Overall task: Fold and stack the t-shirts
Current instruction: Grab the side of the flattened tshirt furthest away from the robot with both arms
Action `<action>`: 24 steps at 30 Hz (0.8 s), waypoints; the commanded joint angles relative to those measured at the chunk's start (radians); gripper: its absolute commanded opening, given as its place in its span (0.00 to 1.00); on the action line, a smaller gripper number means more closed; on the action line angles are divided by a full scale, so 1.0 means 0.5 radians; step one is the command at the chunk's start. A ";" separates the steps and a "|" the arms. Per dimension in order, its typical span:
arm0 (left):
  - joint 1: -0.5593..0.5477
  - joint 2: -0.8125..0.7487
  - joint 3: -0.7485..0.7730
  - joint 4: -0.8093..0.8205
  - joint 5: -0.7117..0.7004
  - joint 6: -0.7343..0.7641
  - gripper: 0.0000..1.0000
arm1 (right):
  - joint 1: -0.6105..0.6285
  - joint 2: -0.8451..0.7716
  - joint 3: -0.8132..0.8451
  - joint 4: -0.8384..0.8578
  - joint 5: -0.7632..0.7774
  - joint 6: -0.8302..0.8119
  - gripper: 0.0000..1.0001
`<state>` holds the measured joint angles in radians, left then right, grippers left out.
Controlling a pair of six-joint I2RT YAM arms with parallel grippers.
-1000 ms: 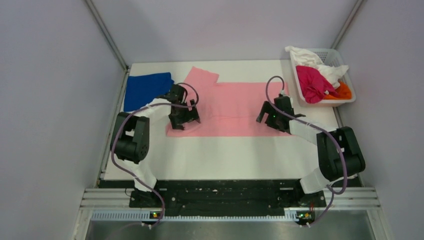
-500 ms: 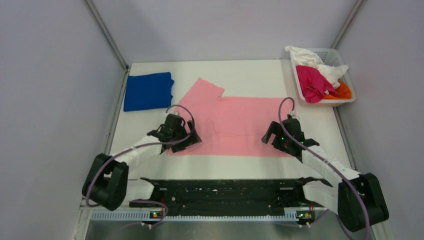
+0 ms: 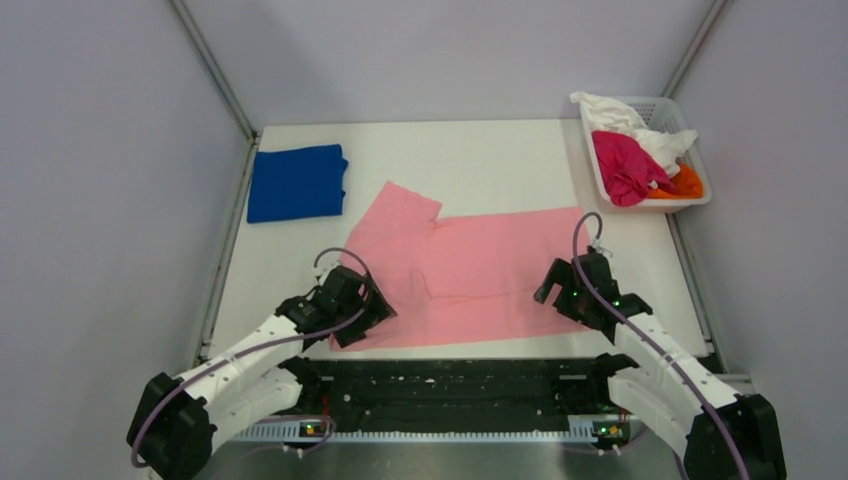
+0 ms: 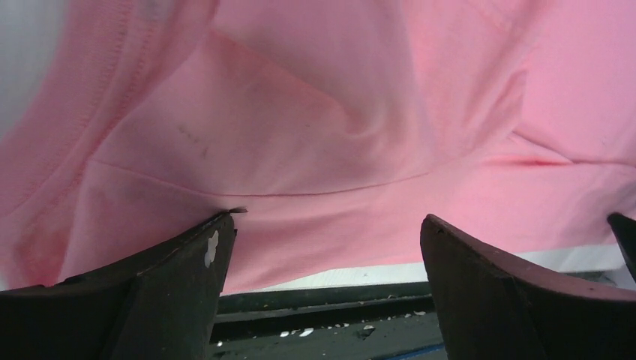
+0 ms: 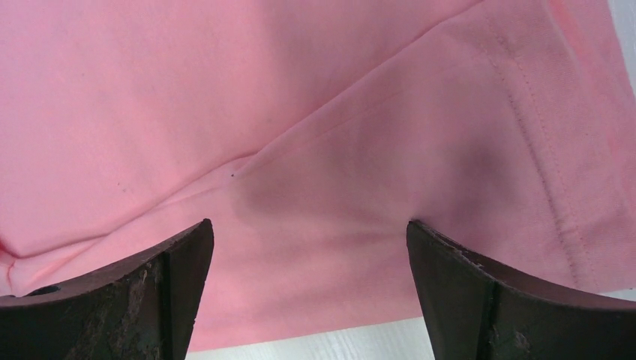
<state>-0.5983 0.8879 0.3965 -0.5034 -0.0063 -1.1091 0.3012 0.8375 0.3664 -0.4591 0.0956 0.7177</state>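
A light pink t-shirt (image 3: 470,270) lies flat near the table's front edge, one sleeve pointing to the back left. My left gripper (image 3: 360,312) is open over its near left corner, and its fingertips (image 4: 222,222) touch the cloth (image 4: 300,112). At the near right corner my right gripper (image 3: 565,295) is open too, both tips pressed onto the pink fabric (image 5: 262,97). Nothing is pinched between the jaws of either gripper (image 4: 326,217) (image 5: 308,223). A folded royal blue t-shirt (image 3: 297,182) lies at the back left.
A white slotted basket (image 3: 703,199) stands at the back right, holding a magenta tee (image 3: 620,165), a white tee (image 3: 640,125) and an orange tee (image 3: 686,183). The black base rail (image 3: 450,380) runs just below the pink shirt's near hem.
Both arms have drawn back towards the near edge. The pink t-shirt has slid with them from the middle of the table to the front, turning slightly.
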 commanded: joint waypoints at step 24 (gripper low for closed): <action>0.545 1.963 2.682 -0.530 -0.567 1.071 0.99 | -0.239 0.653 0.900 0.322 0.316 -0.242 0.99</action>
<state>-0.3592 1.6104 1.4536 -0.7918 -0.3279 -0.7513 0.2020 1.0813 0.7559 -0.4072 0.2592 0.6353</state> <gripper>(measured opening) 0.990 0.986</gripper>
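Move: The pink t-shirt's far side is what I want: its sleeve end lies about 28 cm ahead of my left hand and 6 cm to the right, its far right corner about 21 cm ahead of my right hand and 7 cm to the right, both barely below my fingertips. The folded blue stack is some 30 cm ahead of my left hand and 20 cm left. The laundry basket stands roughly 31 cm ahead of my right hand and 22 cm right. With fingers wide open, my left hand first slides about 4 cm left low on the t-shirt near its front edge, rolling its left side up, then lifts off and sweeps some 23 cm forward and 14 cm up towards the sleeve end. My right hand waits briefly, then rises and reaches about 10 cm forward towards the far right corner, drifting slightly right and tipping its fingers outward. ##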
